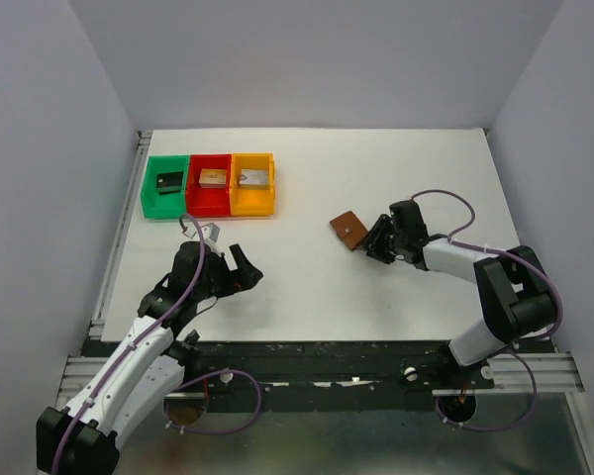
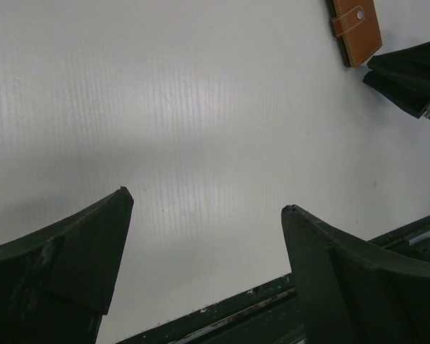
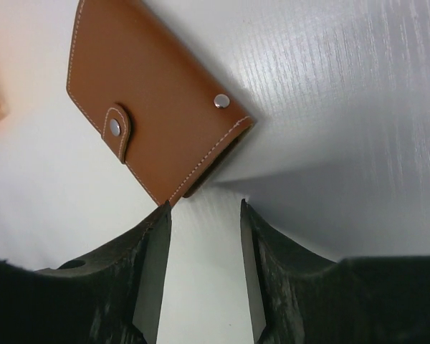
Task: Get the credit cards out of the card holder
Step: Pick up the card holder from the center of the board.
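Observation:
The card holder [image 1: 349, 231] is a brown leather wallet, folded shut with its snap tab fastened, lying right of the table's centre. In the right wrist view the card holder [image 3: 150, 107] sits just beyond my right gripper [image 3: 204, 206], its near corner beside the left fingertip [image 3: 163, 211]. The jaws are open and hold nothing. My right gripper [image 1: 371, 242] is just right of the wallet. My left gripper [image 1: 236, 269] is open and empty near the front left, far from the wallet [image 2: 357, 29]. The credit cards are hidden.
Green [image 1: 148, 188], red [image 1: 210, 203] and orange [image 1: 252, 206] bins stand in a row at the back left, each with a small block inside. The table's dark front rail [image 2: 222, 315] lies just below my left gripper [image 2: 204, 201].

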Action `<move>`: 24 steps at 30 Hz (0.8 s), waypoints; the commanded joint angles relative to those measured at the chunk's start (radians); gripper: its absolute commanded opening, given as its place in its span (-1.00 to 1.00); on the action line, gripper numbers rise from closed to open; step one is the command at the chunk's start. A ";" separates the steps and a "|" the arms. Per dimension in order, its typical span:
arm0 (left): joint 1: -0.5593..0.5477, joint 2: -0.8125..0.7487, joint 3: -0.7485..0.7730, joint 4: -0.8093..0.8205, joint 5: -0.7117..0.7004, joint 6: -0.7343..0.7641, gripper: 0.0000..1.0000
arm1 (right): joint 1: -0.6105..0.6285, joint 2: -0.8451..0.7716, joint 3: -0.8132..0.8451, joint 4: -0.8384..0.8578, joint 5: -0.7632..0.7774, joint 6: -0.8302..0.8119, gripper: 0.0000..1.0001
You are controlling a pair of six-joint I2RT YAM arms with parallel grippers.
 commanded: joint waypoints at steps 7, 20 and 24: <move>-0.004 -0.012 -0.003 0.005 -0.029 -0.013 0.98 | -0.023 0.070 -0.016 0.145 -0.065 0.076 -0.07; -0.004 0.002 -0.003 0.010 -0.031 -0.012 0.98 | -0.037 0.102 -0.048 0.238 -0.091 0.117 -0.32; -0.003 0.002 -0.007 0.011 -0.032 -0.012 0.98 | -0.040 0.107 -0.054 0.254 -0.095 0.122 -0.43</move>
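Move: The card holder lies just off the right fingertips: its middle some 6 cm ahead, 4 cm to the left and about 2 cm below, its nearest corner almost at the left finger. The yellow box stands roughly 22 cm ahead and 32 cm to the left of that hand, and the red one another 12 cm farther left, level with it. From the left hand the card holder is about 11 cm ahead, 28 cm to the right and 10 cm lower. The card holder's near corner is taken in between the right fingers: the hand slides forward and a little left, about 2 cm and nearly level, slowing to a stop, and rolls some 10 degrees so its left side rises. The fingers, half open at first, close to about a third; the left one comes onto the top cover at the corner, the right one to the open short edge. ##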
